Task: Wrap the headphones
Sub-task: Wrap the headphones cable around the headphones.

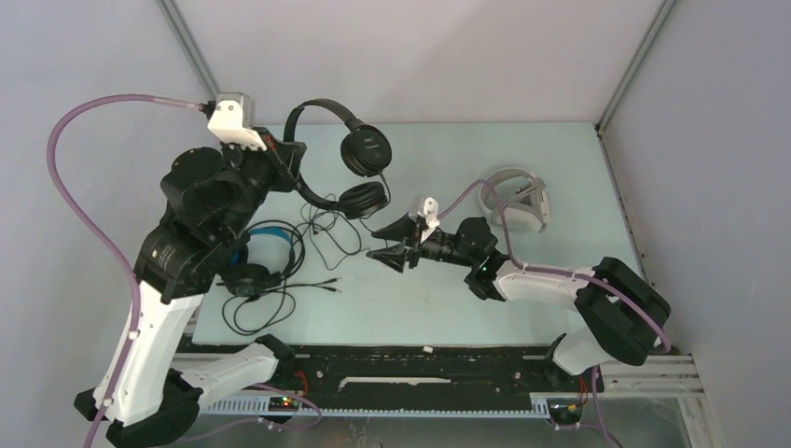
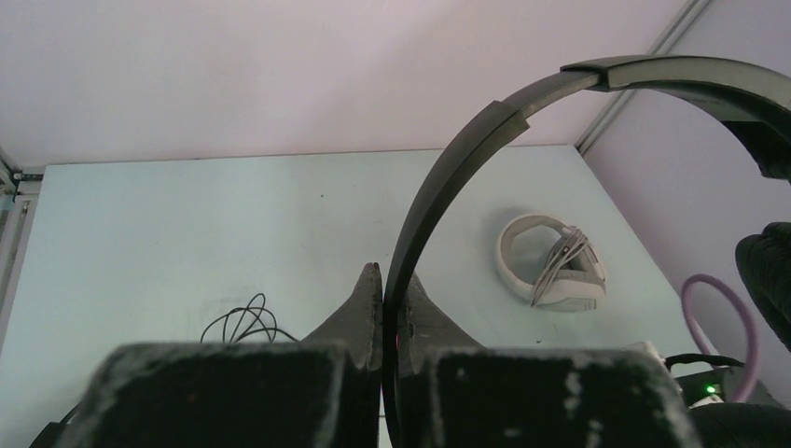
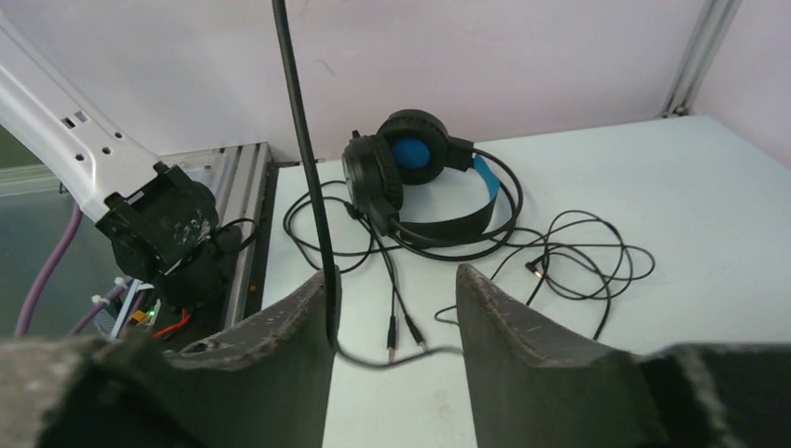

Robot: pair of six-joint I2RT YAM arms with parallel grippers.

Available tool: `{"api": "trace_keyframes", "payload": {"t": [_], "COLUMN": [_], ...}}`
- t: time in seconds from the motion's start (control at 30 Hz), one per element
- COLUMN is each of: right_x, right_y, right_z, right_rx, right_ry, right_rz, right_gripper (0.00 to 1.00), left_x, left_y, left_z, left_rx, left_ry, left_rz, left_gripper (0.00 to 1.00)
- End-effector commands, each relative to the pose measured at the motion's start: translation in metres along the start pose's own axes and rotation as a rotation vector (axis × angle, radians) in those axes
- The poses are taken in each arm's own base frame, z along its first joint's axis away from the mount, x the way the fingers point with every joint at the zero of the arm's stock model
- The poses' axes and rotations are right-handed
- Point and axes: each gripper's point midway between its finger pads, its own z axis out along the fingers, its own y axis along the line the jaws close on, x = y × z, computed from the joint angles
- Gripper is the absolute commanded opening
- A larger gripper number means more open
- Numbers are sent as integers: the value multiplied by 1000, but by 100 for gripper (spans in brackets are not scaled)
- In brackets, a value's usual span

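My left gripper (image 1: 284, 154) is shut on the headband (image 2: 466, 149) of the slim black headphones (image 1: 359, 154) and holds them up over the back left of the table. Their thin cable (image 3: 303, 140) hangs down past my right gripper's left finger (image 3: 298, 317) and sags across the gap between the fingers. My right gripper (image 1: 392, 250) stands open around it near the table's middle, its pads apart. The bulkier black headphones with blue lining (image 3: 420, 177) lie to the left, among loose cable (image 3: 578, 247). The white headphones (image 1: 518, 201) lie at the back right, cable bundled.
Two jack plugs (image 3: 401, 331) lie on the pale table (image 1: 522, 289) just beyond my right fingers. Cable loops (image 1: 326, 229) spread between the black headsets. The metal rail (image 1: 420, 378) runs along the near edge, and grey walls enclose the back and sides.
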Motion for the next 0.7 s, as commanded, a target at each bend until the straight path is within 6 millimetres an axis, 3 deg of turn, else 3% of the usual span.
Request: {"api": "trace_keyframes", "payload": {"t": [0.0, 0.27, 0.5, 0.67], "right_x": [-3, -10, -42, -49], "right_y": [6, -1, -34, -47], "right_z": [-1, -4, -20, -29], "right_rx": [-21, -6, 87, 115], "right_ry": [-66, -134, -221, -229], "right_rz": [3, 13, 3, 8], "right_gripper": [46, 1, 0, 0], "left_x": [-21, -10, 31, 72], "left_y": [-10, -46, -79, -98], "left_z": [-14, -26, -41, -44], "left_rx": [64, 272, 507, 654], "left_ry": [-73, -20, 114, 243], "left_rz": [-55, -98, -73, -62], "left_gripper": [0, 0, 0, 0]}}
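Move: The headphones cable hangs between the open fingers of the right hand, about 2 cm back and 1 cm below its midpoint. From this hand the held black headphones are some 5 cm ahead, 6 cm left and 20 cm above; the loose cable coil lies 11 cm ahead, 16 cm left and 24 cm down, the blue headphones 4 cm ahead, 30 cm left and 21 cm down. From the left hand the hanging cable is about 5 cm back, 13 cm right and 22 cm below. The headphones cable gets pinched as the right hand sinks about 2 cm and shuts its fingers on it, then draws it forward and to the right while rising a little. The headphones, still held by the headband, are swung by the left hand right and back towards the right hand, turning some 30 degrees clockwise and dipping only late. ##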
